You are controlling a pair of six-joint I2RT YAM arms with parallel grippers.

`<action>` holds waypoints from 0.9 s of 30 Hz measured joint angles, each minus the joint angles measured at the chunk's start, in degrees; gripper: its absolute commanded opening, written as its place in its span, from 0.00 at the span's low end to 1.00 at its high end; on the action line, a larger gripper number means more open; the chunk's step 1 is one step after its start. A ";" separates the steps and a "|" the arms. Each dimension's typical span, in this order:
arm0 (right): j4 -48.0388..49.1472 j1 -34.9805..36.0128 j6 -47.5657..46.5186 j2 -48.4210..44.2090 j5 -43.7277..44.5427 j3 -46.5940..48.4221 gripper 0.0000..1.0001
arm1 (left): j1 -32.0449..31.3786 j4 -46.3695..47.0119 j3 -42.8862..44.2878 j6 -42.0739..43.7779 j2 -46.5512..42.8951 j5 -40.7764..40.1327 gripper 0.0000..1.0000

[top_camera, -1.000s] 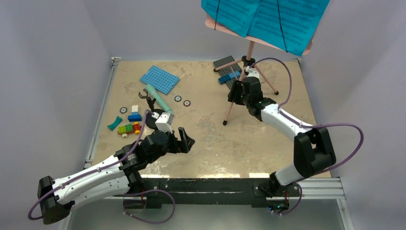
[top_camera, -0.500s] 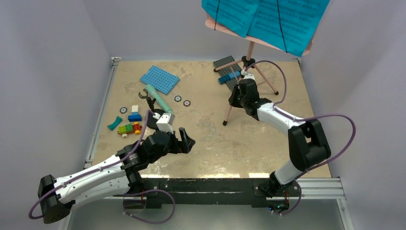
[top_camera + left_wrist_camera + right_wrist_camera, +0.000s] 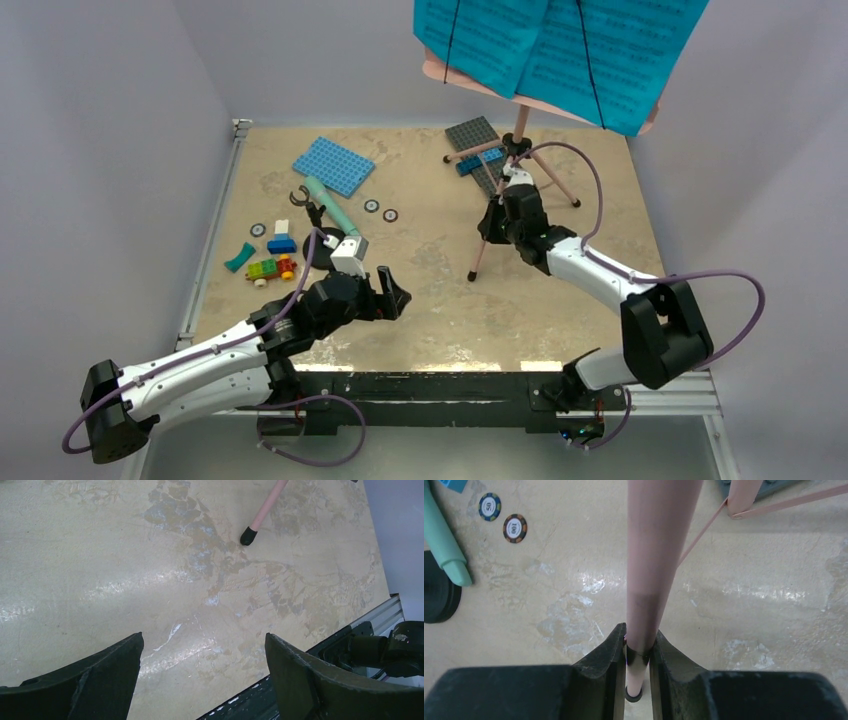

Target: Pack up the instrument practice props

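The pink tripod music stand (image 3: 519,122) stands at the back right of the table, and its board carries the cyan sheet-music pages (image 3: 560,45). My right gripper (image 3: 489,226) (image 3: 638,641) is shut on the stand's front leg (image 3: 659,550), a little above its black foot. The mint-green toy microphone (image 3: 333,208) (image 3: 441,540) lies at the left, next to the black round-base mic stand (image 3: 322,248) (image 3: 438,597). My left gripper (image 3: 393,293) (image 3: 202,655) hangs open over bare table. The front leg's black foot (image 3: 248,535) shows in the left wrist view.
A blue baseplate (image 3: 334,165) lies at the back left and a grey one (image 3: 478,138) sits under the tripod. Small coloured bricks (image 3: 270,258) are at the left, and round chips (image 3: 380,210) (image 3: 514,528) lie near the microphone. A metal rail (image 3: 450,385) edges the near side.
My right gripper has closed on the stand's front leg, and the stand and its pages have shifted slightly. The left arm has barely moved.
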 measured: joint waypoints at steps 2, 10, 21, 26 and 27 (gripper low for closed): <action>-0.79 1.11 -0.04 -0.59 -0.02 -0.22 0.00 | 0.00 0.02 0.00 -0.02 0.00 0.07 0.94; -2.38 7.56 0.72 -3.96 -0.98 -2.73 0.00 | 0.00 0.00 0.00 -0.59 -0.15 0.22 0.93; 7.26 9.03 -1.73 -5.27 -12.15 -8.39 0.00 | 0.00 -0.48 -1.99 -1.77 -1.88 0.24 0.93; 8.57 9.27 -2.32 -5.25 -17.59 -9.14 0.00 | 0.00 -0.90 -2.03 -2.62 -3.08 0.20 0.93; 8.57 9.38 -2.40 -5.25 -18.93 -9.20 0.00 | 0.00 -1.05 -2.05 -2.69 -3.23 0.20 0.93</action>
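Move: The right hand already grips the music stand's front leg, whose foot lies about 9 cm back, 5 cm left and 11 cm below it. The clear front-middle table is some 15 cm back and 12 cm left of this hand. The open left gripper waits about 19 cm back and 24 cm left of the right hand, 3 cm higher. From the left hand, that clear patch lies roughly 4 cm ahead, 12 cm right and 14 cm below. Still pinching the front leg of the music stand, the right hand hauls it back and to the left across the table in about equal parts, some 12 cm in all, staying level. The gripper swings nearly 30 degrees counter-clockwise on the way, its fingers keeping their hold as the leg comes nearer the open left gripper. ##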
